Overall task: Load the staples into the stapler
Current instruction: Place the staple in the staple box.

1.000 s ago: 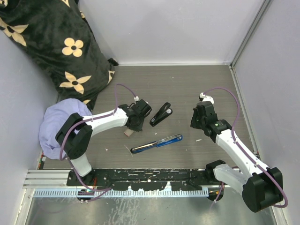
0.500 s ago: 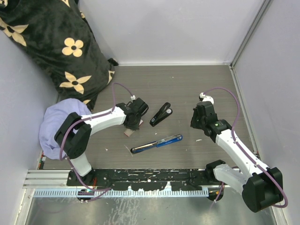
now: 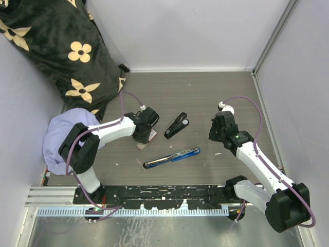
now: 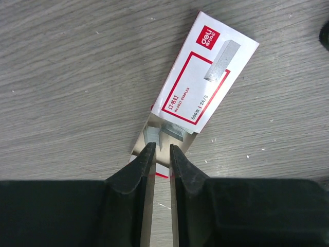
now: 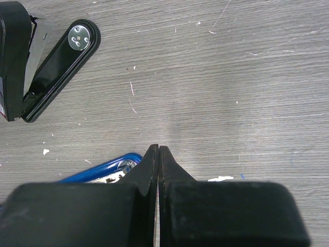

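Observation:
The staples box (image 4: 205, 77), white with a red frame, lies on the wood-grain table, its inner tray pulled out toward me with grey staple strips (image 4: 165, 133) showing. My left gripper (image 4: 161, 149) hovers over the tray's near end, jaws parted by a narrow gap with nothing between them. From above, the left gripper (image 3: 144, 135) partly covers the box (image 3: 152, 136). A black stapler (image 3: 176, 125) lies to the right of it, and a blue stapler (image 3: 172, 157) lies opened flat nearer the arms. My right gripper (image 5: 158, 149) is shut and empty above bare table, right of the blue stapler (image 5: 103, 170).
A black cushion with cream flowers (image 3: 56, 46) and a lavender cloth (image 3: 64, 139) fill the left side. Grey walls close the back and both sides. A metal rail (image 3: 154, 193) runs along the near edge. The black stapler (image 5: 46, 67) shows at the right wrist view's upper left.
My left gripper has shifted a little to the left, uncovering the box, and its jaws have parted slightly. The right arm and both staplers have not moved.

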`<state>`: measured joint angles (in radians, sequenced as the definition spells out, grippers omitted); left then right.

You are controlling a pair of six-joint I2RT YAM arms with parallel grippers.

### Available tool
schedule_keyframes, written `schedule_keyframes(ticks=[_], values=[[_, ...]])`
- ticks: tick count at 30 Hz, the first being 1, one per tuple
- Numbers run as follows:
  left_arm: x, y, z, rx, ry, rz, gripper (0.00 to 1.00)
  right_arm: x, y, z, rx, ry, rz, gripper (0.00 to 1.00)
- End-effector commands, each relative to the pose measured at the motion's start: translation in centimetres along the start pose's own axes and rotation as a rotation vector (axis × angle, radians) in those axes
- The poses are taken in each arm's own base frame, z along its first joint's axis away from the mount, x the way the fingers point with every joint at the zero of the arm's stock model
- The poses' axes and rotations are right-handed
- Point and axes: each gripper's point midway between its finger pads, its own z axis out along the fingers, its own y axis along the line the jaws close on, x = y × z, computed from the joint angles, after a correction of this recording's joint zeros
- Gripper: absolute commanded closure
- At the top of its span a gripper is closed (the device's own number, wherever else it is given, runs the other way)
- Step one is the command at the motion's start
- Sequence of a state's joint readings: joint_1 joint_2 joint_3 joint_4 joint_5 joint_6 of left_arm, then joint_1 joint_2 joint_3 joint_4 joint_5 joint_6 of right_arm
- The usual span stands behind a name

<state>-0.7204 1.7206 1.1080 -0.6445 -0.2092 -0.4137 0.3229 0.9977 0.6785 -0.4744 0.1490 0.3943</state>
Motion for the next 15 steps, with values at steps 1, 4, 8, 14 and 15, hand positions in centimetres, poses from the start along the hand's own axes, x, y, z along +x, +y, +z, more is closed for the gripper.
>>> schedule_keyframes(ticks=[1, 4, 8, 14, 15], values=[[-0.9, -0.2, -1.4, 0.036, -0.050, 0.000, 0.74, -1.4, 0.6, 0.0, -0.028, -0.040, -0.004, 1.00], [-1.4, -0.2, -2.2, 0.047, -0.076, 0.005, 0.61, -1.2, 1.0, 0.1, -0.047, -0.025, -0.012, 0.96], [-2.1, -0.3, -4.0, 0.090, -0.131, 0.033, 0.40, -0.7, 2.4, 0.0, -0.133, 0.001, -0.037, 0.75], [-3.4, -0.9, -7.8, 0.207, -0.290, 0.083, 0.24, 0.7, 10.7, -3.1, -0.637, 0.042, -0.138, 0.62], [-3.7, -0.5, -8.8, 0.210, -0.331, 0.074, 0.22, 1.2, 12.4, -3.8, -0.706, 0.046, -0.176, 0.60]])
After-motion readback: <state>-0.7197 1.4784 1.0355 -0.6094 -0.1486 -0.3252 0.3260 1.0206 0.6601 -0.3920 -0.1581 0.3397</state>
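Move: The staple box's open tray, with a staple strip already in it, is about 2 cm below my left fingertips and 1 cm ahead; the box sleeve is 4 cm ahead, 3 cm right. From that hand the black stapler is 7 cm ahead, 13 cm right, and the opened blue stapler 5 cm back, 12 cm right. From my right hand, some 9 cm lower, the blue stapler is 14 cm left, 6 back; the black one 12 left, 5 ahead; the tray 25 left, 1 back. I spread my left fingers from a small gap to wide open over the tray, leaving the staple strip behind, then lift nearly straight up about 5 cm, away from the box. Meanwhile my empty right hand starts late and swings some 5 cm left towards the blue stapler, turning about 15 degrees counter-clockwise, rolling its left side up and opening its fingers partway. ##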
